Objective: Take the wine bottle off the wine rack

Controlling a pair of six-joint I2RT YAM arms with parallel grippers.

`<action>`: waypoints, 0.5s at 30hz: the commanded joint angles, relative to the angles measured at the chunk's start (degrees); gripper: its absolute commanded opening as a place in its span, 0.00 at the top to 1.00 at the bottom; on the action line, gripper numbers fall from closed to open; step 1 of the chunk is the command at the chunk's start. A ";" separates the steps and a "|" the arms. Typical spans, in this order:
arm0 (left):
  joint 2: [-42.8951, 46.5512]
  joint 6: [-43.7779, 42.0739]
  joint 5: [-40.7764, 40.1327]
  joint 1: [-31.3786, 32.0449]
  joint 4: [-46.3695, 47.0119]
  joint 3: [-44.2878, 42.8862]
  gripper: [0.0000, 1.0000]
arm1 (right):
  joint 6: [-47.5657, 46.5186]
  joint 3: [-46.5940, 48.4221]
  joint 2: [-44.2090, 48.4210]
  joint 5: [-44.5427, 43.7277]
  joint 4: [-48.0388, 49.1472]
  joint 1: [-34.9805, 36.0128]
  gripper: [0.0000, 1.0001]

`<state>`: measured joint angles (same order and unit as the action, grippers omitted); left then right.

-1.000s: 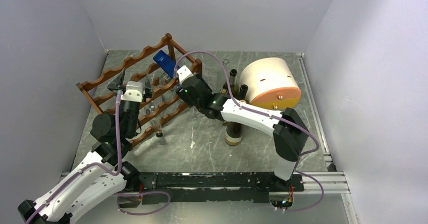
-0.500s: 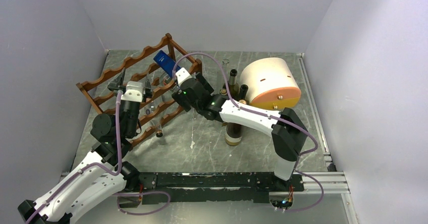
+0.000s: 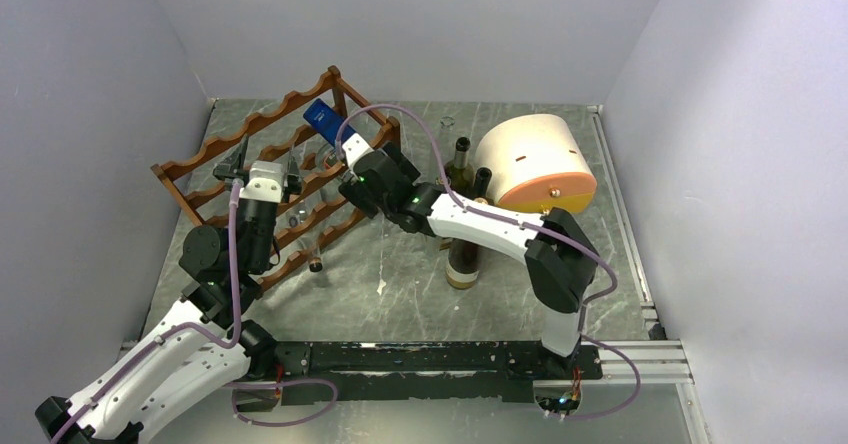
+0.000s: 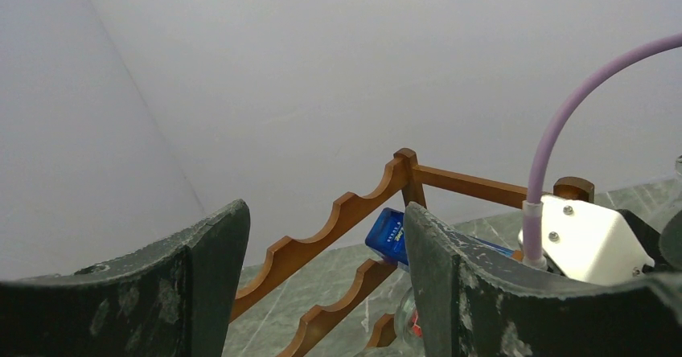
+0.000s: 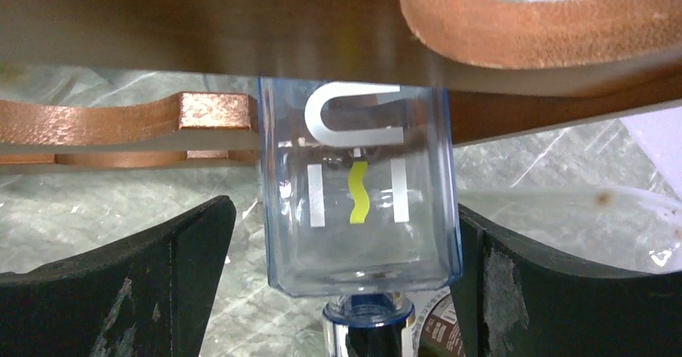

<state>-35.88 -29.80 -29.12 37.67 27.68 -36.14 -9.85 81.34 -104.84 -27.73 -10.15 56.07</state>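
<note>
The reddish-brown wine rack [image 3: 262,129] stands tilted at the back left. A blue-tinted, square-sided wine bottle [image 3: 325,121] lies across its top tier, neck towards the right arm. My right gripper [image 3: 347,160] is open around the bottle's shoulder end. In the right wrist view the bottle [image 5: 358,196] sits between the fingers [image 5: 185,268] under a rack rail [image 5: 523,35]; there is a gap on the left, and the right finger is close to the glass. My left gripper [image 3: 266,156] hovers open over the rack's front, holding nothing. In its wrist view the rails [image 4: 354,204] and bottle base [image 4: 386,232] lie beyond.
A cream-and-orange drum-shaped box [image 3: 530,164] lies at the back right. Dark upright bottles [image 3: 459,164] [image 3: 463,254] stand beside it, under the right forearm. Clear glass bottles [image 3: 300,219] rest in the rack's lower tiers. Grey walls close in on three sides.
My right gripper has opened wide but barely moved. The left arm and the bottle have not moved.
</note>
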 commanded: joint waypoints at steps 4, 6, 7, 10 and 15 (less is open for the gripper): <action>0.43 -0.02 0.77 -0.33 1.06 -0.26 0.26 | -4.25 3.46 -3.26 -2.02 2.46 -0.39 0.00; 0.31 0.05 0.80 -0.32 1.06 -0.25 0.26 | -4.76 3.62 -3.80 -2.24 2.94 -0.49 0.00; 0.26 0.09 0.89 -0.32 1.01 -0.32 0.26 | -5.01 3.59 -4.06 -2.24 3.25 -0.56 0.00; -0.02 0.40 1.28 -0.35 0.63 -0.51 0.26 | -5.42 3.73 -4.91 -2.49 3.68 -0.77 0.03; -0.22 0.70 1.60 -0.33 0.32 -0.60 0.27 | -4.47 5.16 -5.45 -1.92 1.48 -0.48 0.39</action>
<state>-36.01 -29.76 -28.84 37.67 27.62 -36.14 -15.14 84.03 -108.86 -30.33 -8.19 55.57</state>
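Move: The clear, blue-edged wine bottle still lies in the rack, its shoulder already between the right hand's open fingers. Its middle is about 5 cm ahead and 3 cm to the left, at hand height. The rack rail crosses over it roughly 2 cm ahead of the hand, 1 cm left and 4 cm up. A standing green bottle is some 19 cm right and 2 cm back. From the left hand, the wine bottle lies about 14 cm ahead, 12 cm right and 21 cm below. Forward by about 2 cm, the right hand slides farther along the body of the wine bottle under the rail, dipping nearly 1 cm before rising slightly at the end. It rolls some 5 degrees, left side down, and its fingers, wide open at first, close late to about three quarters and meet both sides of the bottle. ##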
